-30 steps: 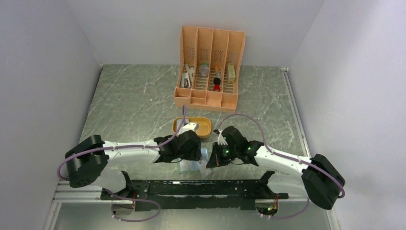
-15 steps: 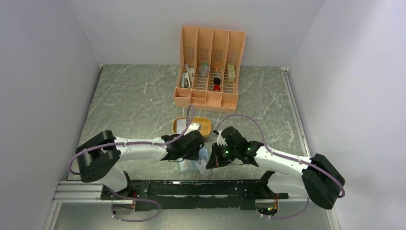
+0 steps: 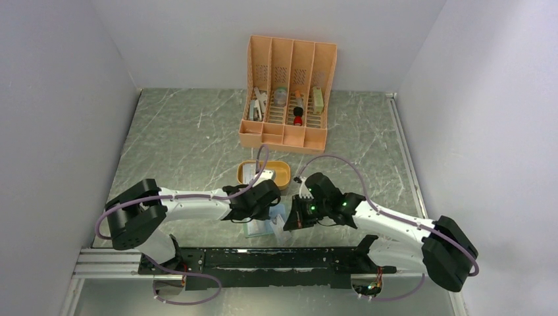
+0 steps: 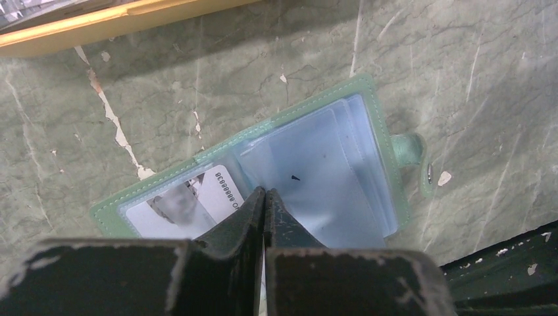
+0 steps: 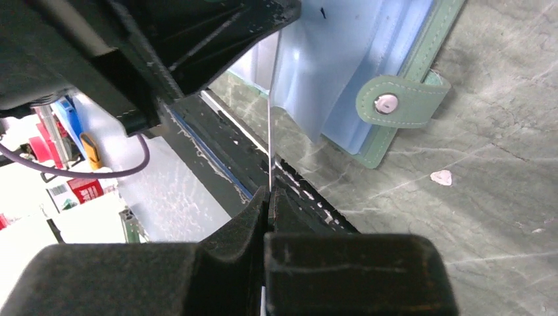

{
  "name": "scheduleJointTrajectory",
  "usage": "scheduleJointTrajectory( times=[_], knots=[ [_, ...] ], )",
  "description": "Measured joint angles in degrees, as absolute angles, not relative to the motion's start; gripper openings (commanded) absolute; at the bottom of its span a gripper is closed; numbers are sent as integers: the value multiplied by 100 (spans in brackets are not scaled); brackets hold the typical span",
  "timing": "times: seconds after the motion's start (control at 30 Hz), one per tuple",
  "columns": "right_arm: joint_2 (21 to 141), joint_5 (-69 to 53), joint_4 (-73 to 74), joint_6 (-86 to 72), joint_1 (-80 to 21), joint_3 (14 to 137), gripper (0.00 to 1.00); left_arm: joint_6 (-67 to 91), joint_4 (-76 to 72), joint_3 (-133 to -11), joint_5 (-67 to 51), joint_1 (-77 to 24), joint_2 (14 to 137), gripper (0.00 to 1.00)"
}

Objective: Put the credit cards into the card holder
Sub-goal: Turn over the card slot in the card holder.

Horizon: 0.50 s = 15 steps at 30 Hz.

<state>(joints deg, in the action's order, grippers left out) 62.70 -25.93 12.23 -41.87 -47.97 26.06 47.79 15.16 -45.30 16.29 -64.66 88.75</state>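
The grey-green card holder (image 4: 381, 171) lies open on the marble table between both arms, its clear pockets facing up (image 3: 262, 228). One pale credit card (image 4: 197, 197) with printed digits sits in its left pocket. My left gripper (image 4: 264, 192) is shut over the holder's middle, pinching a clear pocket leaf that rises to its tips (image 3: 268, 216). My right gripper (image 5: 268, 191) is shut on a thin credit card (image 5: 270, 131), seen edge-on and standing upright toward the lifted leaf. The holder's snap tab (image 5: 401, 102) lies beside it.
An orange oval tray (image 3: 281, 174) with pale flat items stands just behind the holder; its rim (image 4: 99, 26) shows at the top of the left wrist view. A tall orange slotted organizer (image 3: 289, 85) stands at the back. The black base rail (image 3: 263, 258) runs close along the holder's near side.
My left gripper has closed from open onto the holder's clear leaf, and its arm has lowered slightly toward the holder. The right gripper has hardly moved and stays shut.
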Motion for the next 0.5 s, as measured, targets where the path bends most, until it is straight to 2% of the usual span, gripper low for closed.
scheduleJointTrajectory(
  times=[0.5],
  knots=[
    [5542, -1778, 1846, -4246, -4338, 2880, 0, 4799, 1520, -4167, 1686, -6466, 8460, 5]
  ],
)
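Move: The left fingertips are already at the open card holder's inner slots, close to its fold; the holder's middle is about 2 cm back from them and 1 cm lower. Its snap strap is level, some 6 cm to the right, and the yellow tray's middle about 14 cm ahead, 1 cm left. From the right hand, which grips the VIP card, the holder's middle lies roughly 7 cm left, 2 cm ahead and 5 cm below. With its nearly shut fingertips still on the inner slots, the left hand drags the holder about 1.5 cm to the left, at an almost steady height. Meanwhile the right hand, keeping its pinch on the VIP card, draws away from the holder, about 4 cm forward, rising some 2.5 cm and then easing right as it turns about 10 degrees clockwise. ##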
